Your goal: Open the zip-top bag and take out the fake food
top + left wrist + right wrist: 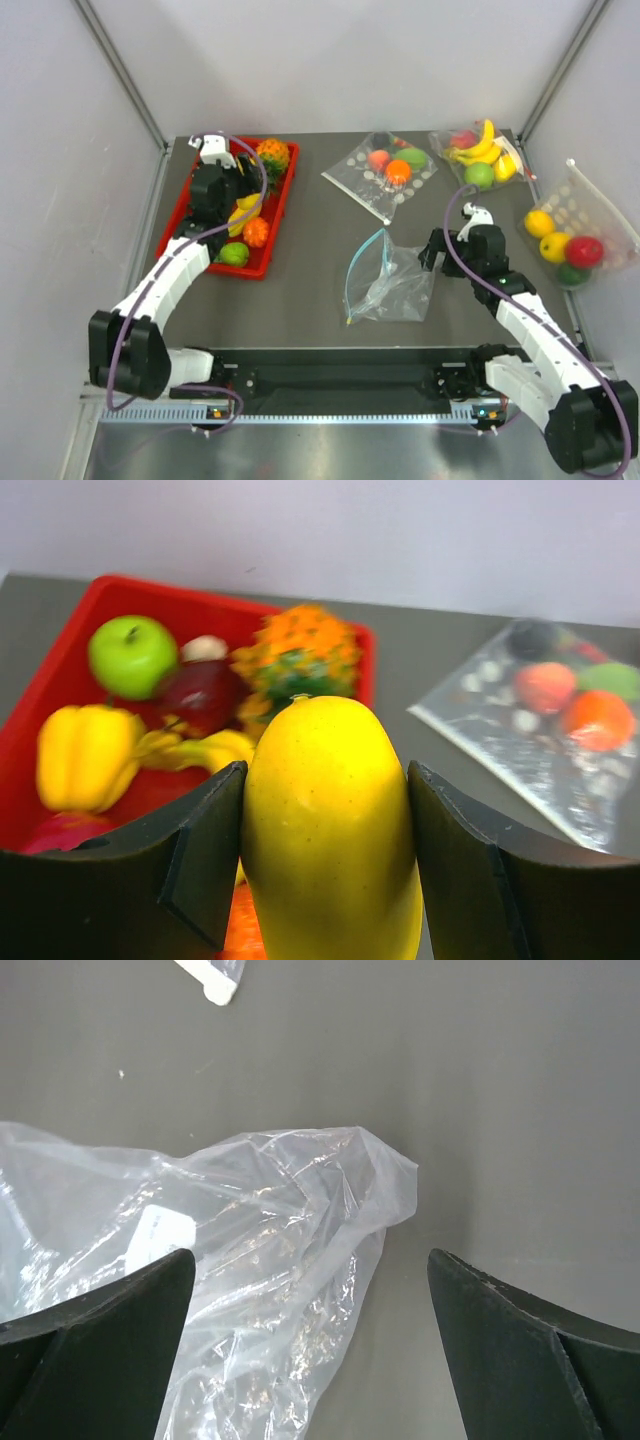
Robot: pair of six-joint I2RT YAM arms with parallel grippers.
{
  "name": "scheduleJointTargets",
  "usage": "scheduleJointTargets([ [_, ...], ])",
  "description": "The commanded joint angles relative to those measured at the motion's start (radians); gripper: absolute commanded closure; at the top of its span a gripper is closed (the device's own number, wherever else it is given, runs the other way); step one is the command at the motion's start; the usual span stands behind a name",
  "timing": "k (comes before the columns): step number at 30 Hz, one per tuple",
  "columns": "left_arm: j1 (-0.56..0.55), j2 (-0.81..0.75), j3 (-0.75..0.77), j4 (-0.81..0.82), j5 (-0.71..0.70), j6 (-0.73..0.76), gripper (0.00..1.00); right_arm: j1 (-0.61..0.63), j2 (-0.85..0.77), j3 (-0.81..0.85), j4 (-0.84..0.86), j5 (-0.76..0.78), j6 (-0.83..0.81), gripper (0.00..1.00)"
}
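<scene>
The zip-top bag (pixel 392 287) lies crumpled in the middle of the table, its teal zip strip (pixel 358 265) gaping open on the left side; I see no food inside it. My left gripper (pixel 238 198) hangs over the red tray (pixel 176 218) and is shut on a yellow fruit (pixel 330 820), which fills the gap between the fingers in the left wrist view. The pineapple (pixel 272 153) and an orange fruit (pixel 256 231) lie in the tray. My right gripper (pixel 438 256) is open and empty just above the bag's right edge (pixel 260 1280).
The tray also holds a green apple (pixel 132 655), a yellow pepper (pixel 85 755) and a green fruit (pixel 233 254). A dotted bag with fruit (pixel 385 170) lies at the back centre, a bag with bananas (pixel 480 155) at the back right, and another dotted bag (pixel 575 235) at the right edge.
</scene>
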State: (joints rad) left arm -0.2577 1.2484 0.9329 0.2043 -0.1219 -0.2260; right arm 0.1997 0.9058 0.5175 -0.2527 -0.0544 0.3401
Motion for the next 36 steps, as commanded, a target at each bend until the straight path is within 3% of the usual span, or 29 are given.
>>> scheduleJointTargets([
  [1,0.066,0.080,0.066,-0.081,-0.004,-0.007,0.85,-0.005,-0.051,0.061,-0.072,0.004,-0.039,0.00],
  [13,0.172,0.311,0.081,0.023,-0.088,0.030,0.81,-0.003,-0.157,0.065,-0.138,-0.019,-0.050,0.01],
  [17,0.192,0.353,0.096,0.012,-0.091,0.028,0.53,-0.005,-0.156,0.069,-0.145,-0.024,-0.055,0.00],
  [18,0.193,0.356,0.096,0.012,-0.096,0.028,0.34,-0.005,-0.154,0.070,-0.146,-0.028,-0.053,0.00],
  [20,0.199,0.359,0.095,0.009,-0.104,0.025,0.26,-0.003,-0.156,0.069,-0.145,-0.032,-0.056,0.00],
  [23,0.201,0.356,0.101,-0.019,-0.126,0.013,0.04,-0.006,-0.157,0.069,-0.146,-0.035,-0.055,0.00],
  [24,0.201,0.355,0.107,-0.031,-0.137,0.001,0.01,-0.005,-0.159,0.070,-0.146,-0.036,-0.056,0.00],
  [30,0.201,0.300,0.118,-0.114,-0.127,-0.012,0.01,-0.005,-0.163,0.075,-0.146,-0.039,-0.058,0.00],
  [36,0.199,0.088,0.083,-0.228,-0.029,-0.012,0.01,-0.005,-0.179,0.096,-0.146,-0.038,-0.069,0.00],
])
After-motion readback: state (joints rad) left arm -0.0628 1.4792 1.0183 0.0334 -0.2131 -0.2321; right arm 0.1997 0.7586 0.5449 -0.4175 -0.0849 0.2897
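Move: The left hand already holds the yellow fruit. The free spot for it in the red tray, between bananas and dragon fruit, lies about 10 cm left, 3 ahead and 18 below. From this hand, the bananas are 7 cm left and 2 ahead, the dragon fruit 15 left and 2 back, the yellow pepper 15 left and 7 ahead, all roughly as low. From the empty right hand that spot is some 51 cm left, 12 ahead and slightly lower. Left hand lowers the yellow fruit 14 cm, 10 left into the tray, opens, rises; right backs off. ##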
